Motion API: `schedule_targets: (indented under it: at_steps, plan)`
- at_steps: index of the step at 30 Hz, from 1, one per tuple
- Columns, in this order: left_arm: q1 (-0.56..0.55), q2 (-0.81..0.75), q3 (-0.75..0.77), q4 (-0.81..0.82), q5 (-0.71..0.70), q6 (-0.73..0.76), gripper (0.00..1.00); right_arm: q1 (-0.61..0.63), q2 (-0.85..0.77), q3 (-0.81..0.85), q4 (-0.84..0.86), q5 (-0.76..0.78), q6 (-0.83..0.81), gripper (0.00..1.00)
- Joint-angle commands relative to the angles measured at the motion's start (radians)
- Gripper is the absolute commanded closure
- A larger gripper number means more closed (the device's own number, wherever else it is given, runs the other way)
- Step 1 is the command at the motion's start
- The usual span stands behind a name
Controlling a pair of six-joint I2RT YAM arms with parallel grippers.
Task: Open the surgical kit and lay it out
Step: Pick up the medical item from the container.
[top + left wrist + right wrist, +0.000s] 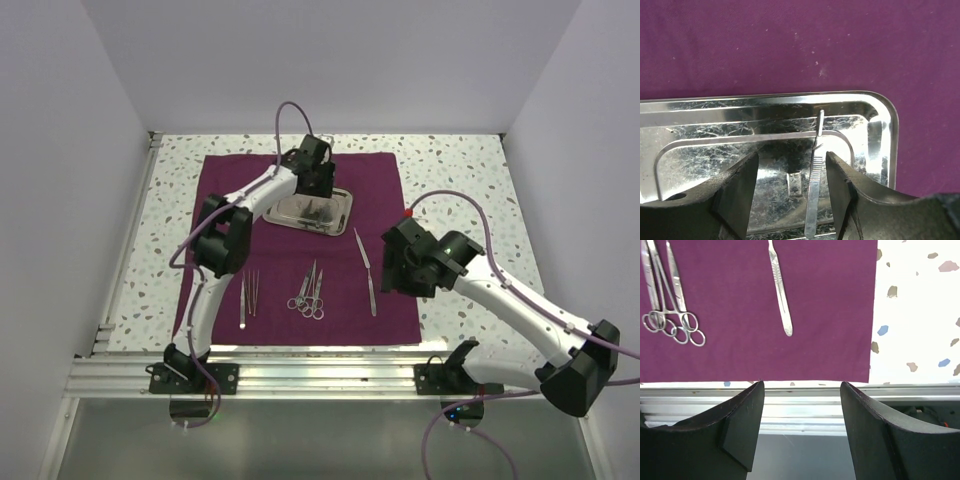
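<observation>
The dark purple cloth [380, 185] lies spread flat on the table. The shiny steel tray [340, 213] sits on its far middle. My left gripper [316, 193] hovers low over the tray, open. In the left wrist view its fingers [742, 187] straddle a slim steel scalpel handle [814, 190] lying in the tray [715, 145], not touching it. Tweezers [248, 296], ring-handled scissors and forceps [309, 294] and two slim handles [367, 270] lie in a row on the cloth's near half. My right gripper [393, 272] is open and empty above the cloth's near right part.
The right wrist view shows the cloth's near edge [790, 360], a slim handle [780, 292], the ring handles [675, 327], speckled tabletop [915, 315] to the right and the aluminium rail [800, 405] at the table's front. White walls enclose the table on three sides.
</observation>
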Motion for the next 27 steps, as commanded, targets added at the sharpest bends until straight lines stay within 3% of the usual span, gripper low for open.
schedule_targets:
  at_steps: [1, 8, 14, 22, 27]
  plan:
    - [-0.013, 0.012, 0.008, 0.078, 0.032, 0.043, 0.40, 0.001, 0.046, 0.064, -0.060, 0.036, 0.015, 0.34]
    - [-0.016, 0.141, 0.156, 0.065, 0.036, 0.090, 0.42, 0.001, 0.109, 0.127, -0.083, 0.073, 0.000, 0.34]
    - [-0.016, 0.195, 0.179, 0.058, -0.019, 0.128, 0.44, 0.000, 0.147, 0.173, -0.109, 0.111, 0.000, 0.33]
    - [-0.051, 0.207, 0.088, 0.025, -0.137, 0.181, 0.68, -0.008, 0.179, 0.184, -0.123, 0.126, 0.015, 0.32]
    - [-0.094, 0.215, 0.032, 0.032, -0.149, 0.207, 0.71, -0.017, 0.181, 0.171, -0.107, 0.120, 0.014, 0.31]
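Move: The scalpel still in the tray runs fore-and-aft near the tray's right end. Its middle lies about level with the left hand, some 2 cm to the right and 3 cm below, its far end several centimetres ahead. The tray's middle is about 5 cm left of that hand and 1 cm ahead; an upper scalpel laid on the cloth lies about 14 cm back and 8 cm right. From the right hand the tray scalpel is roughly 33 cm ahead, 11 cm left and 13 cm below. Around the far end of the tray scalpel the left fingers close from well open to about half that gap, not yet shut; a firm pinch can't be made out. Before that the hand goes forward, right and down, roughly 3 cm each way, and the fingers tilt some 10 degrees outward as they close. The empty right hand, still open, moves about 2 cm forward. ##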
